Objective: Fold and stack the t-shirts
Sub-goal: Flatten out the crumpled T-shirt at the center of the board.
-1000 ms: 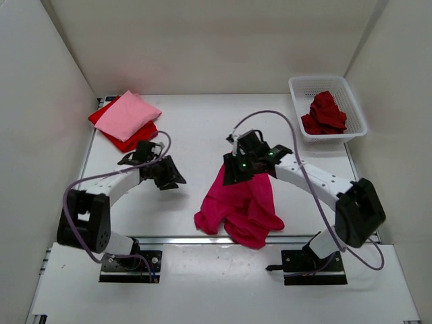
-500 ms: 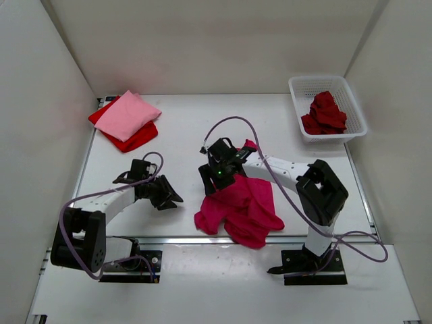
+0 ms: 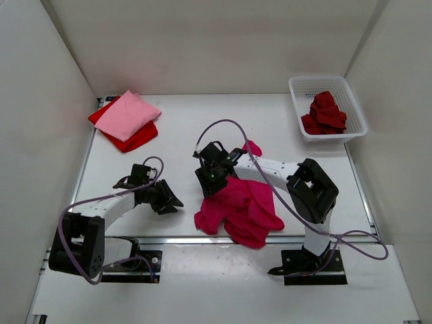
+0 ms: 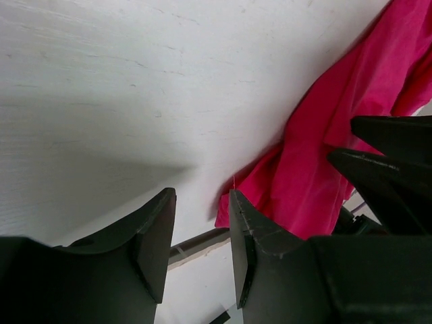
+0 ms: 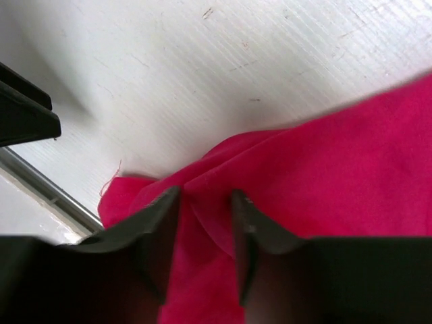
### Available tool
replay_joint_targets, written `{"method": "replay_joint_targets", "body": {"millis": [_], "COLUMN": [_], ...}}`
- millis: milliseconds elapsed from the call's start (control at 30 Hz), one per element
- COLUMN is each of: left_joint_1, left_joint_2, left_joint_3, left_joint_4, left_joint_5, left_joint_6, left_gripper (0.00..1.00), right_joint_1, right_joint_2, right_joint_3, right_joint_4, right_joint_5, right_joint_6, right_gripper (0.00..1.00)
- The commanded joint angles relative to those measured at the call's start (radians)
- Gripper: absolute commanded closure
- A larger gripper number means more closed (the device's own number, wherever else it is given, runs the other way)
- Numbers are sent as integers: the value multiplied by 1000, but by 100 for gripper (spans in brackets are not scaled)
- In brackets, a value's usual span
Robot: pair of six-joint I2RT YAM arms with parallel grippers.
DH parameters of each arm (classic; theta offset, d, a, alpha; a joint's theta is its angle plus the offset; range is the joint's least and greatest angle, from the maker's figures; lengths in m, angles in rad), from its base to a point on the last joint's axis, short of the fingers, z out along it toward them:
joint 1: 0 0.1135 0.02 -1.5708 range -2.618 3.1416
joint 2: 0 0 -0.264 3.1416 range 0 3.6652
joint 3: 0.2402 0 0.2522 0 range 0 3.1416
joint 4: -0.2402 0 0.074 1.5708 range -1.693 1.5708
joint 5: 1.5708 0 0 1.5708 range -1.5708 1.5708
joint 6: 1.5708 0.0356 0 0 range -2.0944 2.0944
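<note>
The magenta t-shirt [image 3: 241, 208] lies crumpled near the table's front edge, at the middle. My right gripper [image 3: 210, 182] is down on the shirt's upper left part, still part open and closing over the magenta cloth [image 5: 317, 169], which fills the gap between its fingers [image 5: 206, 199]. My left gripper [image 3: 169, 200] hovers open and empty over bare table just left of the shirt; its wrist view has the shirt's corner [image 4: 304, 182] beyond the fingers [image 4: 201, 202]. A folded light pink t-shirt [image 3: 128, 115] rests on the bright red t-shirt [image 3: 140, 139] at the back left. The dark red t-shirt [image 3: 325, 113] is bunched in the basket.
A white lattice basket [image 3: 351, 94] stands at the back right corner. White walls close the table on the left, back and right. A metal rail [image 3: 175, 238] runs along the front edge, just below the magenta shirt.
The right gripper let go of the shirt's lifted top, moved left and down, and is starting to close over the left part. The shirt sank flatter. The left gripper drifted slightly forward.
</note>
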Motion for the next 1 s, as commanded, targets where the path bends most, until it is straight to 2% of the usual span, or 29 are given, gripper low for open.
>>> {"method": "replay_joint_targets", "body": {"millis": [0,100,167,233,400,500,600,767,967], "left_joint_1": [-48,-120,-163,-195,-281,-338,-381,-427,-549], "left_joint_2": [-34,-46,-60,-73,-107,-113,-98,-25,51], "left_joint_3": [6,33,59,71,109,152,186,241,339], "left_joint_4": [6,-19,-37,-56,-59,-33,-28,-42,-118], "left_joint_5": [-6,-22,-45,-66,-57,-54,-51,-40,-124], "left_joint_6": [11,42,57,79,88,76,95,137,230], "left_gripper": [52,51,49,47,41,28,21,14,15], "right_joint_1": [-3,-19,-36,-49,-85,-134,-250,-404,-562], "right_joint_2": [2,13,6,-13,-53,-125,-232,-413,-528], "right_joint_3": [39,58,53,50,61,79,67,70,45], "right_joint_4": [10,-21,-38,-33,-61,-91,-102,-157,-199], "right_joint_5": [40,67,84,83,96,104,94,57,-11], "right_joint_6": [13,8,12,3,10,9,13,-15,-33], "right_gripper": [71,77,90,98,100,100,100,100,100]}}
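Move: The right gripper is down at the fold to pinch on the crumpled T-shirt's left edge, which lies right at its fingertips, some 2 cm below the hand point. From this hand the shirt's far end is about 15 cm ahead and 15 cm to the right, and its near-left corner about 8 cm back, level sideways. For the left gripper that corner is roughly 8 cm right and 5 cm back, close to its own height. Close the right fingers on the fold, sliding them level some 5 cm forward and to the right, then sweep the pinched cloth up about 18 cm and on to the right and forward, over the shirt's far end. Meanwhile bring the left gripper about 9 cm right towards the near-left corner, rising 6 cm, turning some 30 degrees clockwise and opening wide, without gripping yet. ##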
